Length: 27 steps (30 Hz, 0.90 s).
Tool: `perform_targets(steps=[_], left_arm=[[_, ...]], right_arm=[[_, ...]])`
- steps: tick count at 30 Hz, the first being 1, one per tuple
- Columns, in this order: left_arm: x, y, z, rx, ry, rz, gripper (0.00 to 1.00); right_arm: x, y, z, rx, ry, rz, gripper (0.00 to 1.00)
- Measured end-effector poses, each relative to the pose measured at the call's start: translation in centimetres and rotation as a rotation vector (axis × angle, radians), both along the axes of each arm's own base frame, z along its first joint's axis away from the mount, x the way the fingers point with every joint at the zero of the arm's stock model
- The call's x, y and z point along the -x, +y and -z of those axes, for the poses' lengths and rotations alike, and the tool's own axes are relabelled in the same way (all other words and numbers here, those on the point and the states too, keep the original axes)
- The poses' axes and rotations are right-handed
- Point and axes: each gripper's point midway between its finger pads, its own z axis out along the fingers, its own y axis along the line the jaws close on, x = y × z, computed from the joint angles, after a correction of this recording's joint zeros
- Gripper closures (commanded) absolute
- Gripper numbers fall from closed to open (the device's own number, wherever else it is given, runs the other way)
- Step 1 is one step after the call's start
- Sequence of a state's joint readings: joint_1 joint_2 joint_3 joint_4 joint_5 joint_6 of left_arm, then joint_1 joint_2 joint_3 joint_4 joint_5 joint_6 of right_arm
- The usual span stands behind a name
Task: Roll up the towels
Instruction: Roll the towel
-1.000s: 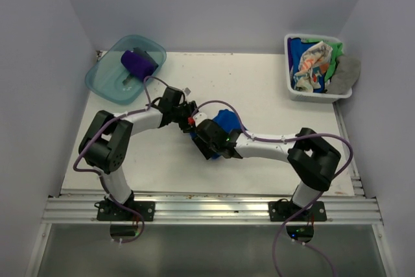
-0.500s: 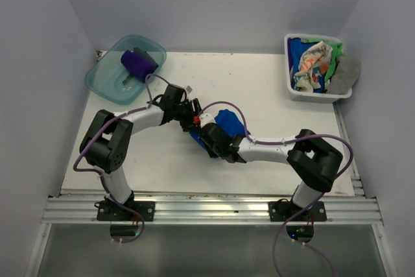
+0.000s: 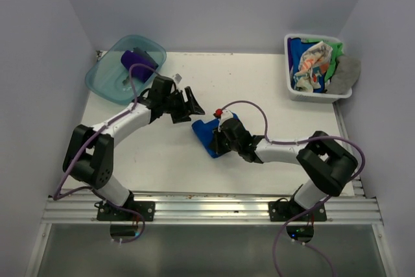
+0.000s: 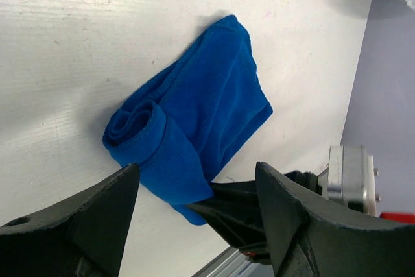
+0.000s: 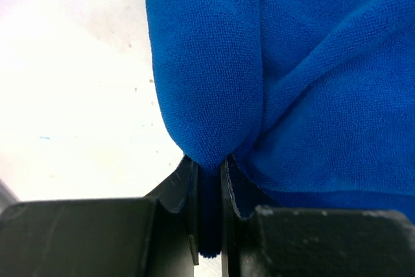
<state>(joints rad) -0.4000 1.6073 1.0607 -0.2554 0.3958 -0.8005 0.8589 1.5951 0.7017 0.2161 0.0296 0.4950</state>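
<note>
A royal blue towel lies partly rolled near the table's middle. In the left wrist view the blue towel shows a coiled end at its left and a loose flat flap to the upper right. My right gripper is shut on a fold at the towel's near edge, and the pinched cloth fills the right wrist view between the gripper's pads. My left gripper stands open just left of the towel and apart from it, holding nothing. A rolled purple towel lies in the teal tub.
A white basket at the back right holds several loose towels, with a grey one draped over its right rim. The teal tub sits at the back left corner. Grey walls close in the table on three sides.
My left gripper has opened and drawn back to the left, off the blue towel. My right gripper has closed on the towel's fold, and the towel now lies exposed.
</note>
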Motion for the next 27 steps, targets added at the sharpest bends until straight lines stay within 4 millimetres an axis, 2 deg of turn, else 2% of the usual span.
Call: perform_targets(steps=[3, 10, 15, 20, 23, 27], left_arm=[[0.4, 0.2, 0.3, -0.003, 0.003, -0.002, 0.22], [2.6, 0.7, 3.7, -0.015, 0.084, 0.011, 0.24], [2.8, 0.3, 5.7, 0.002, 0.124, 0.015, 0.30], [2.3, -0.1, 6.4, 0.017, 0.117, 0.019, 0.33], [2.1, -0.5, 6.9, 0.028, 0.117, 0.021, 0.38], [2.0, -1.0, 7.5, 0.039, 0.128, 0.021, 0.53]], right_arm=[[-0.1, -0.1, 0.0, -0.095, 0.053, 0.006, 1.00], [0.0, 0.2, -0.1, -0.281, 0.150, -0.004, 1.00], [-0.1, 0.2, 0.0, -0.409, 0.219, -0.008, 1.00], [-0.2, 0.3, 0.1, -0.491, 0.263, -0.026, 1.00], [0.0, 0.6, 0.1, -0.512, 0.277, -0.042, 1.00], [0.1, 0.7, 0.1, -0.512, 0.284, -0.051, 1.00]])
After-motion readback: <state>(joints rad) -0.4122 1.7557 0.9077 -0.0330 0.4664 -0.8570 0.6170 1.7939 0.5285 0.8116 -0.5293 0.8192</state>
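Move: The towel's rolled left end lies about 3 cm back, 1 cm right and 9 cm below the open left hand. From that hand, the right gripper, already pinching the towel, is some 9 cm back, 7 cm right and 9 cm lower; the loose flap's far edge is level with it, roughly 11 cm right and 11 cm down. For the right hand, the rolled end is about 6 cm ahead and 6 cm left, at its own height. Left hand sinks 7 cm around the rolled end, partly closing, while the pinching right wrist rolls about 30 degrees. ##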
